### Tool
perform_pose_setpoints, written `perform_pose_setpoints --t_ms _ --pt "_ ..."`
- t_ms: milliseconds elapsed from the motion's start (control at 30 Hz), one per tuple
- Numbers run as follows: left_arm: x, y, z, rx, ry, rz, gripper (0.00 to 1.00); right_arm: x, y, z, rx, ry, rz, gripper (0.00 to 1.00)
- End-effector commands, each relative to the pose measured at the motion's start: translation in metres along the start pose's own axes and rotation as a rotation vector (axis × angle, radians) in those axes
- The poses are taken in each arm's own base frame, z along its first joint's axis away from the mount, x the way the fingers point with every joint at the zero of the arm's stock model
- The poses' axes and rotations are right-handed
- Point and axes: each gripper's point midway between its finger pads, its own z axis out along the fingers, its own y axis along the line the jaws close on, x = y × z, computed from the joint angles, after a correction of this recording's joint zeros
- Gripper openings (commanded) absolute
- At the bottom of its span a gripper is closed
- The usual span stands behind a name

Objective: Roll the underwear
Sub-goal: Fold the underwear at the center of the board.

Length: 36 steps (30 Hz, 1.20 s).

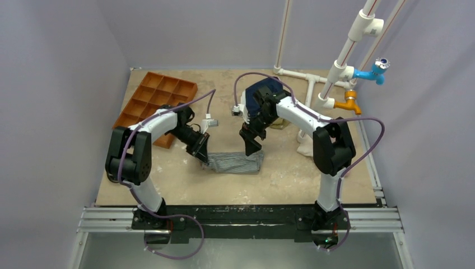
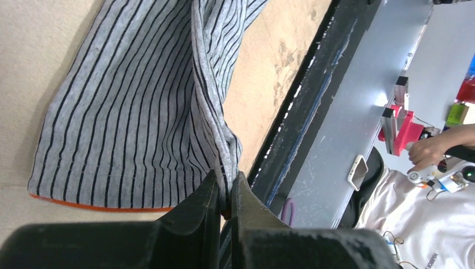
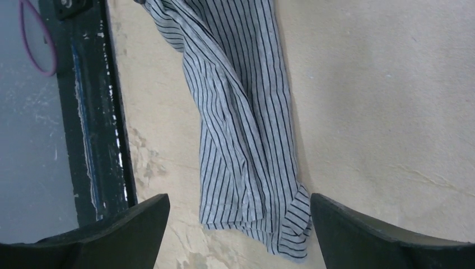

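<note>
The grey-and-white striped underwear [image 1: 238, 162] lies folded into a long strip on the table, between the two arms. My left gripper [image 1: 203, 155] is shut on its left end; in the left wrist view the striped cloth [image 2: 134, 106] runs up from a pinched fold between the two black fingertips [image 2: 210, 193], and an orange hem shows at the lower edge. My right gripper [image 1: 251, 148] hangs open just above the right end. In the right wrist view the underwear [image 3: 246, 134] lies between and beyond the wide-apart fingers [image 3: 140, 221], touching neither.
An orange-brown compartment tray [image 1: 157, 100] sits at the back left. A navy garment [image 1: 263, 92] lies behind the right arm, with an olive-tan piece beside it. White pipes with a blue valve [image 1: 376, 72] and an orange valve [image 1: 348, 104] stand at the back right. The table's black front rail [image 3: 95, 123] is close by.
</note>
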Motion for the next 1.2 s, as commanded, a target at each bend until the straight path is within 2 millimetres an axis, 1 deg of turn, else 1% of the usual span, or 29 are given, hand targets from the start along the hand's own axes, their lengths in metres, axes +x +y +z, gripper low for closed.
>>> perform_pose_setpoints --t_ms 0,100,133,167,200,333,533,633,833,1033,1167 --pt "-0.011 -0.019 -0.007 0.086 -0.048 0.066 0.00 -0.035 0.008 0.010 -0.098 -0.185 -0.076 0.99" --pt "-0.010 -0.024 -0.007 0.126 -0.043 0.065 0.00 -0.050 0.010 0.019 -0.109 -0.263 -0.098 0.99" --pt "-0.010 -0.025 -0.007 0.135 -0.042 0.061 0.00 -0.050 0.011 0.024 -0.110 -0.290 -0.095 0.99" --pt "-0.011 -0.026 -0.008 0.142 -0.045 0.060 0.00 -0.061 0.009 0.027 -0.092 -0.342 -0.125 0.99" --pt "-0.011 -0.025 -0.008 0.144 -0.044 0.056 0.00 -0.063 0.010 0.030 -0.084 -0.365 -0.122 0.99" --pt "-0.014 -0.021 -0.009 0.143 -0.040 0.033 0.00 -0.077 0.021 0.047 -0.081 -0.427 -0.149 0.99" --pt "-0.020 -0.019 -0.010 0.192 -0.040 -0.015 0.00 -0.099 0.034 0.058 -0.041 -0.517 -0.209 0.98" --pt "-0.022 -0.024 -0.013 0.223 -0.037 -0.016 0.00 -0.102 0.035 0.065 -0.030 -0.525 -0.228 0.98" --pt "-0.025 -0.023 -0.013 0.235 -0.040 -0.023 0.00 -0.103 0.044 0.075 -0.065 -0.515 -0.252 0.97" --pt "-0.025 -0.025 -0.013 0.260 -0.040 -0.025 0.00 -0.101 0.051 0.085 -0.086 -0.494 -0.269 0.93" --pt "-0.025 -0.023 -0.012 0.258 -0.040 -0.030 0.00 -0.100 0.059 0.091 -0.120 -0.479 -0.275 0.89"
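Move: To the right hand's left, about 14 cm over, 4 cm back and 4 cm lower, is the underwear's left end, already pinched by the left hand. The underwear's middle is about 5 cm left, 4 cm back and 6 cm below the right hand; the navy cloth lies some 23 cm ahead and 4 cm right. From the left hand, the underwear's middle is about 9 cm right, level, 4 cm down. Sweeping left over the underwear by about 13 cm, the right hand dips some 3 cm and climbs back, easing about 3 cm towards the base, and tilts about 30 degrees so its fingers point more level at the left hand. They stay wide open, ending around the pinched end. The left hand keeps its pinch and lifts about 2 cm. ##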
